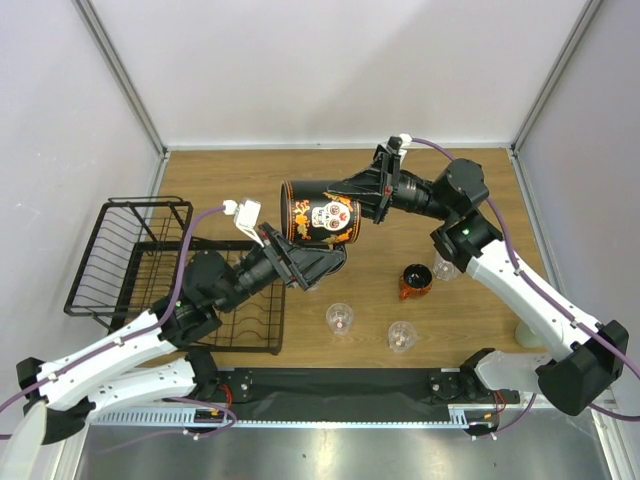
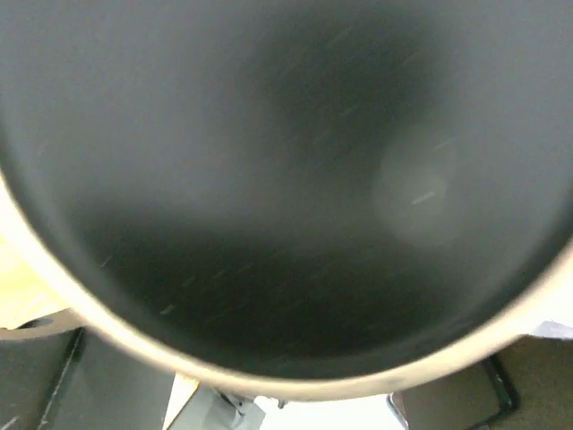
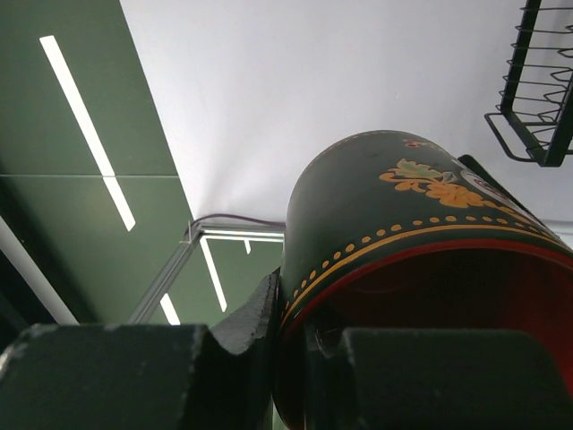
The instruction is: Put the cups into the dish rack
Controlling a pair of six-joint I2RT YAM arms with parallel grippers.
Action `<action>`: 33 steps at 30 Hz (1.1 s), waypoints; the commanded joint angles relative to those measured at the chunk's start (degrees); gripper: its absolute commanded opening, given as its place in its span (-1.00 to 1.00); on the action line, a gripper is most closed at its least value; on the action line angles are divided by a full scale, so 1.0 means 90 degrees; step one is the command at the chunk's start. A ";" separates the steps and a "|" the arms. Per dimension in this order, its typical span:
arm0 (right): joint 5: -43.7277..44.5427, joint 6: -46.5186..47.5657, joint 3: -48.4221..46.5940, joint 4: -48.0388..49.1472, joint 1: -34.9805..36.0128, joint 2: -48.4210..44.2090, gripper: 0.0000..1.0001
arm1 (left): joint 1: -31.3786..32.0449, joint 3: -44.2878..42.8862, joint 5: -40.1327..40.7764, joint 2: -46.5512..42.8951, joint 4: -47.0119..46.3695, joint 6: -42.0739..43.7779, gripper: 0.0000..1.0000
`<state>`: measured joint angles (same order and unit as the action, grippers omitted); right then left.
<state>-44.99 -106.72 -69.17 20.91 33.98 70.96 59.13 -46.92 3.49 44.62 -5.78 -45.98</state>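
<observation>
A dark mug (image 1: 320,217) painted with a skull and orange flowers hangs on its side above the table. My right gripper (image 1: 374,198) is shut on its rim, one finger inside and one outside, as the right wrist view shows (image 3: 300,322) against the mug (image 3: 385,206). My left gripper (image 1: 318,262) sits at the mug's handle, jaws spread wide. The mug's dark base (image 2: 269,179) fills the left wrist view, and only the finger (image 2: 36,376) edges show. The black wire dish rack (image 1: 130,250) lies at the left.
On the table stand an orange-red cup (image 1: 415,283), two clear tumblers (image 1: 340,318) (image 1: 401,336), another clear tumbler (image 1: 446,268) beside the right arm, and a pale mint-green cup (image 1: 525,333) at the right edge. White walls enclose the table.
</observation>
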 commanded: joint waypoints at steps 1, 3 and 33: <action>0.0302 -0.0096 -0.0411 0.0783 0.0024 -0.0394 -1.00 | 0.0041 -0.0480 -0.0045 0.0022 -0.0149 0.0382 0.70; 0.0321 -0.0076 -0.0343 0.0792 0.0053 -0.0404 -1.00 | 0.0041 -0.0432 -0.0162 0.0042 -0.0207 0.0304 0.58; 0.0166 0.5011 0.0380 -0.6218 -0.1664 -0.1624 0.99 | 0.0041 -0.1838 0.3848 -0.0222 0.5075 0.0655 -1.00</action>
<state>-40.71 -71.16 -66.63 -23.22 22.68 59.66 59.55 -58.63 26.13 43.00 37.21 -41.93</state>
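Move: The black handle of the big skull-painted cup is at my left fingers, about 1 cm ahead and 1 cm right, with the cup's body some 6 cm ahead and 3 cm higher. The dish rack's tray lies about 22 cm left, 4 cm ahead and 35 cm below; the nearest clear cup is 4 cm left, 8 cm ahead, equally low. From my right hand, still gripping the rim, the handle is roughly 9 cm back, 3 cm left, 3 cm down. Holding nearly still, I shut my left fingers on the cup's handle; only then does my right hand open wide and let go of the rim. My left hand carries the cup about 9 cm left and 8 cm down towards the rack, fingers tipping down and swinging counter-clockwise, while my empty right hand sinks some 11 cm and draws right, its fingers tipping down. ##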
